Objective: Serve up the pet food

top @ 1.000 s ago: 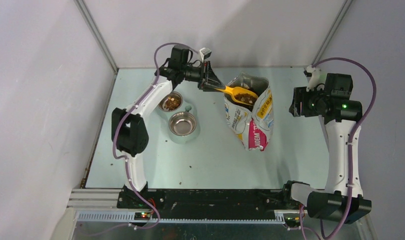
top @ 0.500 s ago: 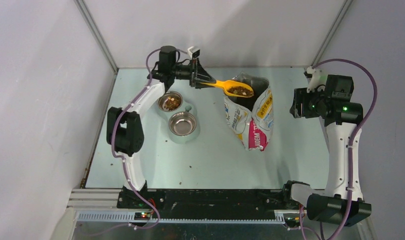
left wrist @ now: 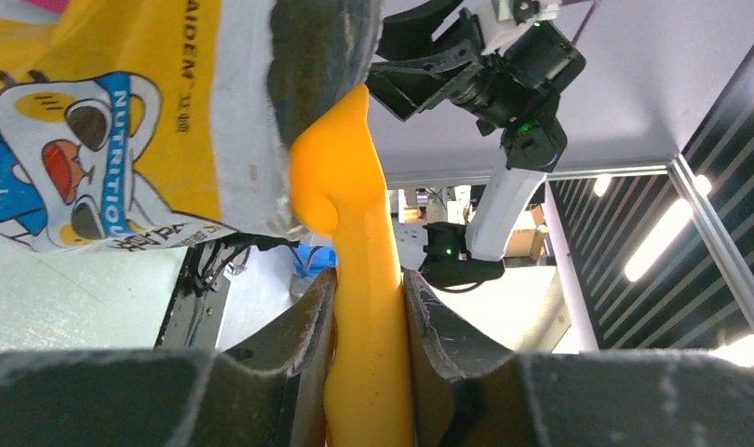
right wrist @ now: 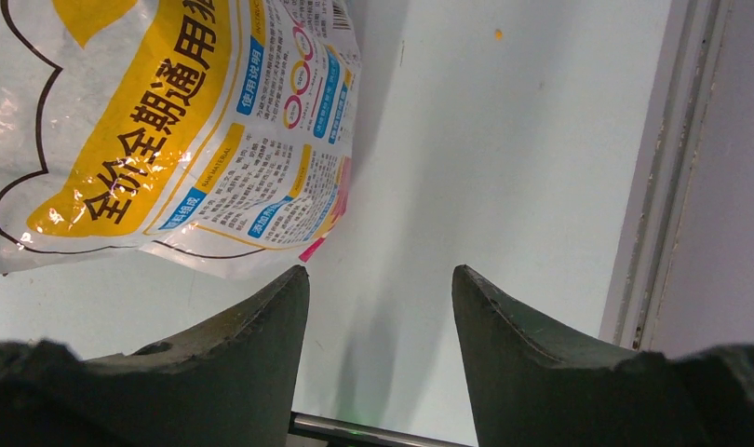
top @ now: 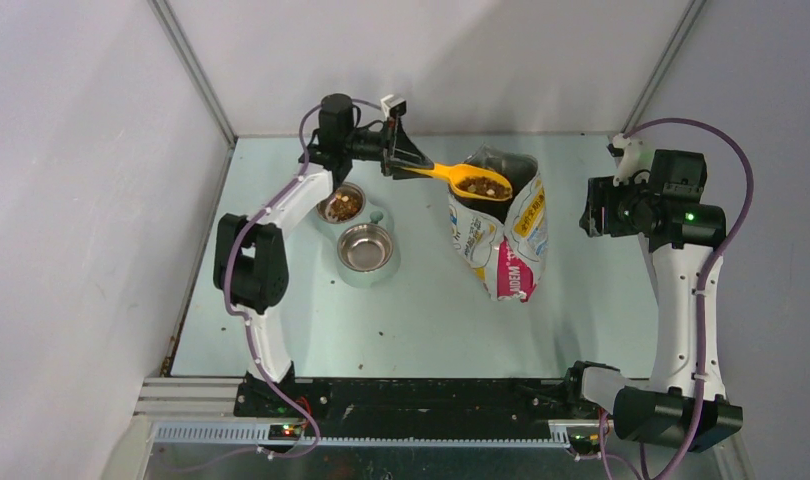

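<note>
My left gripper (top: 409, 165) is shut on the handle of an orange scoop (top: 459, 177). The scoop bowl holds dark-brown pet food (top: 483, 185) and hangs over the open mouth of the printed foil bag (top: 501, 240). In the left wrist view the scoop handle (left wrist: 366, 307) sits clamped between my fingers, with the bag (left wrist: 122, 121) at upper left. A double pet bowl stands left of the bag: the far bowl (top: 341, 204) holds kibble, the near bowl (top: 366, 247) shows bare metal. My right gripper (right wrist: 378, 279) is open and empty, above the table right of the bag (right wrist: 168, 130).
White walls enclose the table on the left, back and right. A few stray pellets (top: 382, 331) lie on the table surface. The right arm (top: 649, 205) hovers near the right wall. A metal rail (top: 381, 395) runs along the near edge.
My left gripper has held the loaded scoop over the bag mouth and drawn it slightly back and left. In the last half second it moved slightly right. The right arm has stayed still.
</note>
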`<state>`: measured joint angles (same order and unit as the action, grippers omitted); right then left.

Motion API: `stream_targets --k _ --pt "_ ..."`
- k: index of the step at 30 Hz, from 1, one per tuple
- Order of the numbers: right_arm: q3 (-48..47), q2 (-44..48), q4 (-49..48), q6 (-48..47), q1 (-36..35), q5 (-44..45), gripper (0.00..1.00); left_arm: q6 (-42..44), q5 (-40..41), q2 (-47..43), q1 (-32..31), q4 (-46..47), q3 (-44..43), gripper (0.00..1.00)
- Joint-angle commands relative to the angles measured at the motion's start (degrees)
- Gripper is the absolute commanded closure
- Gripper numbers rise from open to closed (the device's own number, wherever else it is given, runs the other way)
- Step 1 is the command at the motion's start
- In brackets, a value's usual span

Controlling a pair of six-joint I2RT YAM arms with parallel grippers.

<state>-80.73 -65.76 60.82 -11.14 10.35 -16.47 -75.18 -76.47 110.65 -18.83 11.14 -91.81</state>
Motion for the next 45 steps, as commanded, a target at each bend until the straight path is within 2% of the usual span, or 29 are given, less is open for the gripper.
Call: stream_targets --k 1,4,5,7,10,23,33,45 --pt "-1.2 1.0 -0.1 -1.1 0.3 0.9 0.39 1.2 -2.9 -3.2 1.8 -0.9 -6.5 1.00" --pt "-0.8 1.4 0.0 -1.5 0.3 0.7 0.39 3.0 -2.6 -5.5 3.4 -5.6 -7.1 1.00" --pt "-0.8 1.3 -0.2 -1.5 0.3 0.6 0.39 2.3 -2.2 -5.6 3.3 -3.0 -6.8 1.00" --pt "-0.6 0.8 -0.8 -1.4 0.3 0.6 0.39 -0.6 -0.5 -3.7 1.3 -0.9 -7.5 1.00" --pt "-2.5 -0.3 -0.3 -1.3 0.3 0.0 0.39 1.0 -1.6 -0.5 -1.2 -4.6 -12.9 1.00" --pt "-2.3 -0.2 0.0 -2.3 0.2 -0.6 0.39 4.2 -1.2 -2.8 2.5 -10.0 -15.9 1.00" --pt "-3.0 -0.8 0.1 -2.0 0.2 -1.9 0.39 6.3 -0.3 -6.3 13.5 -12.1 -11.8 1.00" --pt "-3.1 -1.7 -0.3 -1.7 0.1 -2.7 0.39 3.4 0.2 -10.6 29.0 -5.0 -2.3 1.00"
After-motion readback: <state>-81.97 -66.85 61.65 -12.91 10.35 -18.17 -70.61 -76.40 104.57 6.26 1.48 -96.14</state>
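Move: The left hand holds the loaded scoop. The far bowl, which already has food in it, lies about 14 cm ahead and 18 cm to the left, roughly 30 cm below; the near, empty bowl is about 2 cm ahead and 12 cm left, as low. The open food bag's middle stands about 18 cm right, 1 cm ahead and 20 cm below. From the idle right hand, the far bowl is some 22 cm ahead, 49 cm left and 25 cm below. Still pinching the yellow scoop by its handle, the left hand first rises about 6 cm to bring the loaded head up clear of the bag's mouth, with a small left-right wobble. It then swings left and somewhat forward, away from the bag and towards the far bowl, speeding up over some 18 cm, while the wrist turns about 25 degrees counter-clockwise and the grip stays shut. ##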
